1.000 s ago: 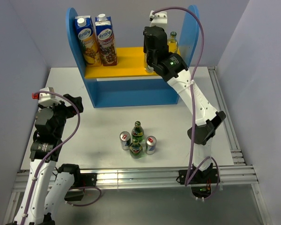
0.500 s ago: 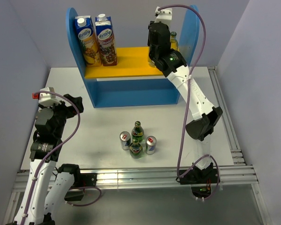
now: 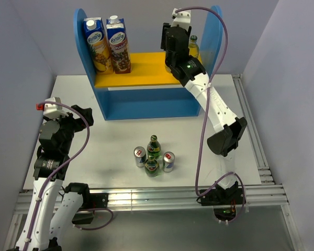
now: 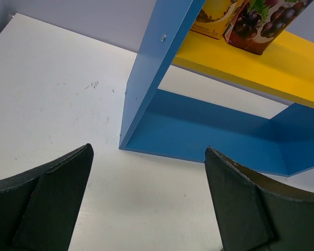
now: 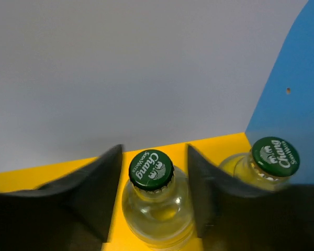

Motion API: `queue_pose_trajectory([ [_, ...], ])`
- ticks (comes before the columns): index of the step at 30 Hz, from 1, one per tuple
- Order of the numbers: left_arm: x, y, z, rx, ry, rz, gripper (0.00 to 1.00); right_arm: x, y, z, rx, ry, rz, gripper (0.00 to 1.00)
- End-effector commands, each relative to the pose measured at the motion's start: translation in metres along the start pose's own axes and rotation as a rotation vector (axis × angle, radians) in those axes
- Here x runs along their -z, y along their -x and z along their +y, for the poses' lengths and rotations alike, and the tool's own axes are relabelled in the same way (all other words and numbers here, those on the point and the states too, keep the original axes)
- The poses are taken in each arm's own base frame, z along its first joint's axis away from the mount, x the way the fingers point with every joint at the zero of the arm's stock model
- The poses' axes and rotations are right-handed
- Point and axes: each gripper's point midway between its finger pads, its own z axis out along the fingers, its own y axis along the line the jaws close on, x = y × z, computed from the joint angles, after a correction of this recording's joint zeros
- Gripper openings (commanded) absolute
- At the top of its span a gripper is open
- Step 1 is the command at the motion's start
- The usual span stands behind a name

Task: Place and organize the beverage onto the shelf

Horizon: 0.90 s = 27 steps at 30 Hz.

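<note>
A clear yellowish bottle (image 5: 156, 201) with a green cap stands on the yellow upper board (image 5: 52, 175) of the blue shelf (image 3: 146, 102). My right gripper (image 5: 154, 157) is open around its neck, with a gap on each side of the cap. A second clear bottle (image 5: 267, 159) stands just to its right against the side panel (image 5: 293, 89). On the table in front stand two dark green bottles (image 3: 154, 144) (image 3: 152, 166) and two slim cans (image 3: 140, 156) (image 3: 168, 161). My left gripper (image 4: 148, 150) hangs open and empty over the table at the left.
Two tall blue juice cartons (image 3: 98, 44) (image 3: 118, 43) stand at the left end of the yellow board. The shelf's lower bay (image 4: 214, 130) lies ahead of the left gripper. A metal rail (image 3: 251, 130) runs along the table's right edge.
My right gripper moved back over the yellow board, and its jaws have parted from the clear bottle. The left arm has not moved.
</note>
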Motion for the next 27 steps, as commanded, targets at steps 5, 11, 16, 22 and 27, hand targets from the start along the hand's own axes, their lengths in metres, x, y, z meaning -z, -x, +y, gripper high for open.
queue_pose_trajectory([
  [5, 0.001, 0.008, -0.004, -0.006, -0.021, -0.028, 0.94, 0.007, 0.014, -0.005, -0.023, -0.005, -0.037, 0.80],
  [11, 0.000, 0.007, -0.003, -0.008, -0.017, -0.023, 0.94, 0.016, 0.017, -0.002, -0.024, 0.001, -0.036, 0.91],
  [16, -0.001, 0.006, -0.001, -0.007, -0.013, -0.021, 0.94, 0.036, 0.031, -0.006, -0.047, 0.015, -0.049, 0.92],
  [22, -0.001, 0.007, -0.001, -0.007, -0.010, -0.024, 0.94, 0.067, 0.039, -0.016, -0.086, 0.050, -0.042, 0.93],
  [27, -0.001, 0.008, 0.000, -0.007, -0.007, -0.025, 0.94, 0.107, 0.050, -0.035, -0.125, 0.065, -0.026, 0.93],
])
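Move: The soda bottle's neck is between the right hand's just-parting fingers on the yellow shelf, the bottle's middle about 5 cm below the hand and straight under it. The other soda bottle stands some 8 cm to the right, level with it in depth; the grape juice carton is about 19 cm to the left, also level. From the left hand the bottle lies roughly 25 cm ahead, 30 cm right and 10 cm higher. Spread the right gripper's fingers from half to nearly wide open around the bottle's neck, letting the hand sink about 2 cm as they part. Then, keeping them open, draw the hand straight back off the bottle towards the base, gathering speed over some 8 cm and climbing about 3.5 cm on the way out. ##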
